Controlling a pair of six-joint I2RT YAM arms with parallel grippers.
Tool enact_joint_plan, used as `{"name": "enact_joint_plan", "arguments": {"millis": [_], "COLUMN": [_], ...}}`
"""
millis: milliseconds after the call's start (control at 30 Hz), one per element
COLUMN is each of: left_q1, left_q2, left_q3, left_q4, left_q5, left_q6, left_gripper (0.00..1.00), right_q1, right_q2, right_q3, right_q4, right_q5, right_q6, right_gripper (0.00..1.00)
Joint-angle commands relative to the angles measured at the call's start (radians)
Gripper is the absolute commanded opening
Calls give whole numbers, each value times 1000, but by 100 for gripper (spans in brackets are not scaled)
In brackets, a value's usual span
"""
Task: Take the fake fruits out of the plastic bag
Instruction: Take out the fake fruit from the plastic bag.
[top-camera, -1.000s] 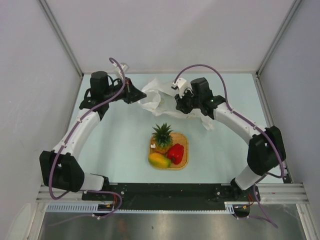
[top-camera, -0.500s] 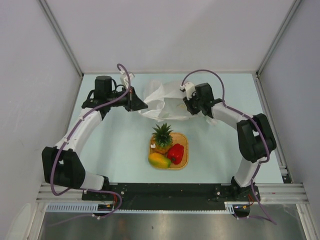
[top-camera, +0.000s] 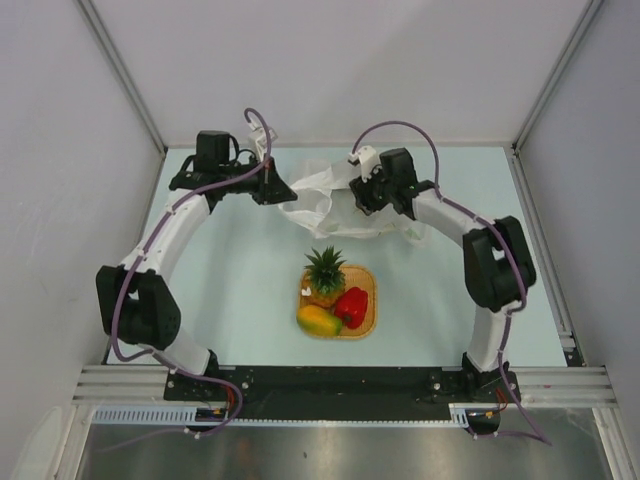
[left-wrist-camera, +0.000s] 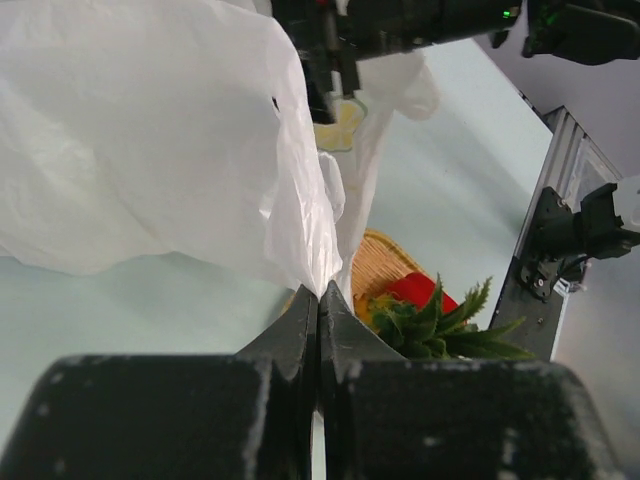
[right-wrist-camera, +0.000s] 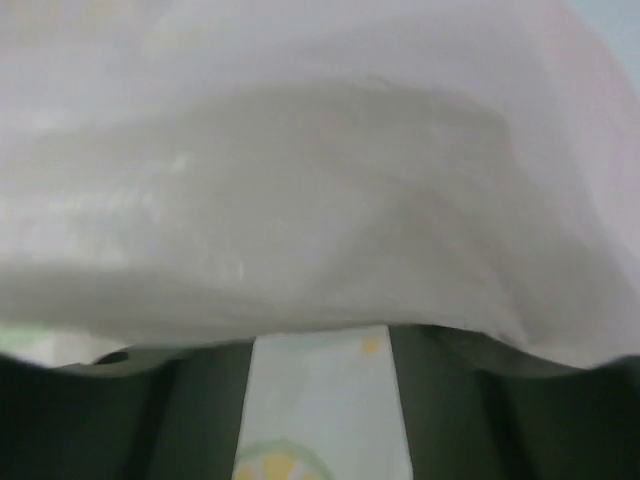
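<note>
The white plastic bag (top-camera: 318, 200) hangs bunched between my two grippers at the back of the table. My left gripper (top-camera: 276, 190) is shut on a pinch of the bag's edge (left-wrist-camera: 318, 285). My right gripper (top-camera: 357, 197) is pushed in under the bag film (right-wrist-camera: 320, 180), its fingers (right-wrist-camera: 140, 420) apart. A small yellow-and-green print on the bag shows below it, also in the right wrist view (right-wrist-camera: 262, 465). The pineapple (top-camera: 325, 270), the red pepper piece (top-camera: 350, 305) and the mango (top-camera: 318, 320) lie on the woven mat (top-camera: 368, 285), outside the bag.
The mat with the fruits sits in front of the bag, between the arms; it also shows in the left wrist view (left-wrist-camera: 378, 262). Grey walls close the table at the back and on both sides. The metal rail (top-camera: 340, 380) runs along the near edge.
My right gripper has moved left and back into the bag, its arm folding in. My left gripper has barely moved, still holding the edge. The bag is bunched tighter between them.
</note>
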Motion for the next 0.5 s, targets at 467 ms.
{"name": "enact_joint_plan", "arguments": {"millis": [467], "left_q1": [7], "left_q2": [201], "left_q3": [265], "left_q4": [-94], "left_q5": [66], "left_q6": [-26], "left_gripper": [0], "right_q1": [-32], "right_q2": [579], "right_q3": [683], "right_q4": [107], "right_q5": [279], "right_q6": [163], "right_gripper": [94]}}
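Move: Inside the bag, the red fake fruit should lie roughly 14 cm ahead of my right hand and 6 cm below it, with the green one about 4 cm to the left of it. The basket of fruits already taken out sits some 23 cm back and 6 cm to the left of my right hand. From my left hand, which already pinches the bag's edge, the red fruit is about 23 cm ahead, 13 cm to the right and well below. I drive my right hand forward some 14 cm, deep into the bag towards the red and green fruits, sinking only slightly. On the way I open its half-open fingers nearly wide and swing them about 15 degrees clockwise. My left hand keeps the bag's edge pinched and carries it about 4 cm forward. ##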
